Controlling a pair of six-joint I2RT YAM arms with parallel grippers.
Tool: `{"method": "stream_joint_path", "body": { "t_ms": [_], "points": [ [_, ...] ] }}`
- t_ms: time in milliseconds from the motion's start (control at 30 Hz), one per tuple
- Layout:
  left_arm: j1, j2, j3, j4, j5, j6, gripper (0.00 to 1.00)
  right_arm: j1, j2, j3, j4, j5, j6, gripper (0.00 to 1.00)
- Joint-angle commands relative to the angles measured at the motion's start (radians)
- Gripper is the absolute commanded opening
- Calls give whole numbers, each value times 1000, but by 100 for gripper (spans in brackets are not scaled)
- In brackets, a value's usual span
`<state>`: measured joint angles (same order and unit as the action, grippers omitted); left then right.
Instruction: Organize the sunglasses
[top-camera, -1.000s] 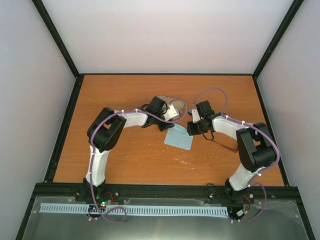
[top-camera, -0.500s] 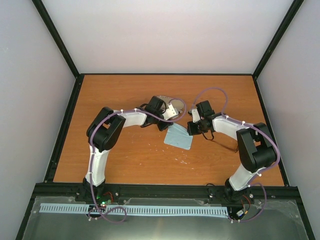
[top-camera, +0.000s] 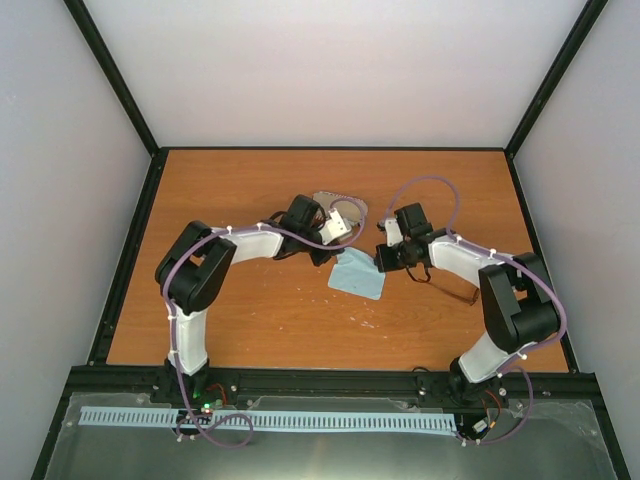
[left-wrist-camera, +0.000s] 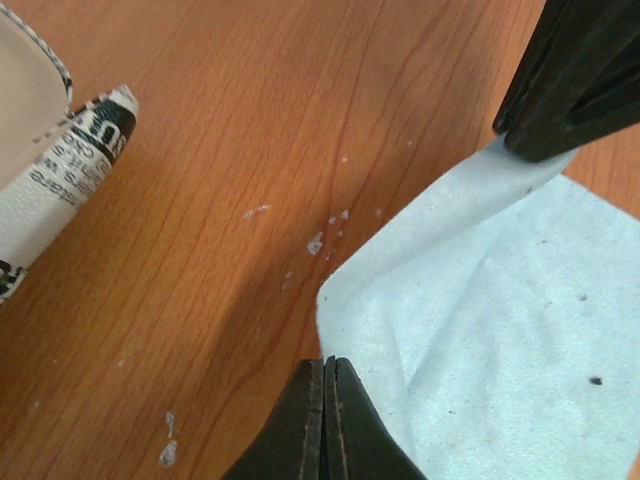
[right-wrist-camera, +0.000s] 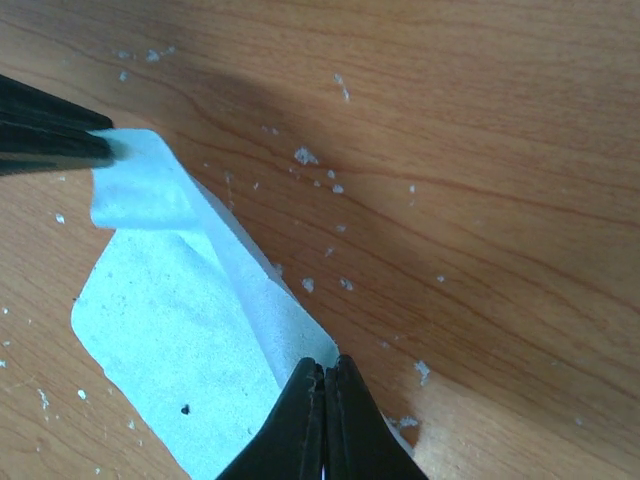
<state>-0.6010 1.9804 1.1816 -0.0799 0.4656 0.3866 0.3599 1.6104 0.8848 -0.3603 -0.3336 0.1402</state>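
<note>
A light blue cloth (top-camera: 360, 278) lies mid-table between both arms. My left gripper (left-wrist-camera: 325, 365) is shut on its left corner, and my right gripper (right-wrist-camera: 325, 372) is shut on its right corner. In the right wrist view the cloth (right-wrist-camera: 170, 320) has one corner raised and folded over at the left gripper's fingers (right-wrist-camera: 50, 135). In the left wrist view the cloth (left-wrist-camera: 500, 330) rises to the right gripper's fingers (left-wrist-camera: 570, 80). The sunglasses (top-camera: 452, 288) show as a thin dark frame on the table under the right forearm, apart from both grippers.
The oval patterned case (top-camera: 335, 203) lies open just behind the left gripper; its printed edge (left-wrist-camera: 70, 170) shows in the left wrist view. White specks dot the wood. Black frame rails (top-camera: 130, 260) border the table.
The left gripper has shut on the cloth's corner. The left arm's elbow has swung out to the left. The cloth's far-left corner has lifted. The right gripper stays shut.
</note>
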Motion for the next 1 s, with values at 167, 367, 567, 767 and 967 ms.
{"method": "stream_joint_path", "body": {
  "t_ms": [167, 367, 567, 767, 967],
  "points": [
    [7, -76, -48, 77, 33, -16, 1, 17, -24, -51, 43, -12, 24, 3],
    [-1, -105, -103, 112, 27, 9, 1, 20, -40, -81, 50, -14, 27, 3],
    [-14, -128, -148, 122, 36, 20, 1, 29, -38, -109, 62, -18, 35, 3],
    [-35, -144, -197, 125, 50, 19, 1, 37, -49, -127, 67, -19, 41, 3],
    [-57, -136, -237, 121, 33, 33, 1, 46, -30, -144, 69, -26, 40, 3]
  ]
}}
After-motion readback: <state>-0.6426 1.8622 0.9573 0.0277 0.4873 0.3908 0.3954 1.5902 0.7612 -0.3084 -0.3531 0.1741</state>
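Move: Both hands hold the far edge of the light blue cloth, one at each end. The cloth's middle lies about 5 cm back, 4 cm right and 3 below the left hand, and some 2 cm back, 5 left and 3 below the right. Its near edge is roughly 4 cm farther back. The open glasses case is about 10 cm straight ahead of the left hand, the sunglasses about 17 cm right and 2 back of the right hand. Back towards the robot's base, both hands draw the pinched far edge over the lying part of the cloth, fingers staying shut. The left first lifts a little over 1 cm, then goes back about 5 cm while sinking again; the right sinks steadily as it comes back some 3.5 cm, tipping only slightly. ##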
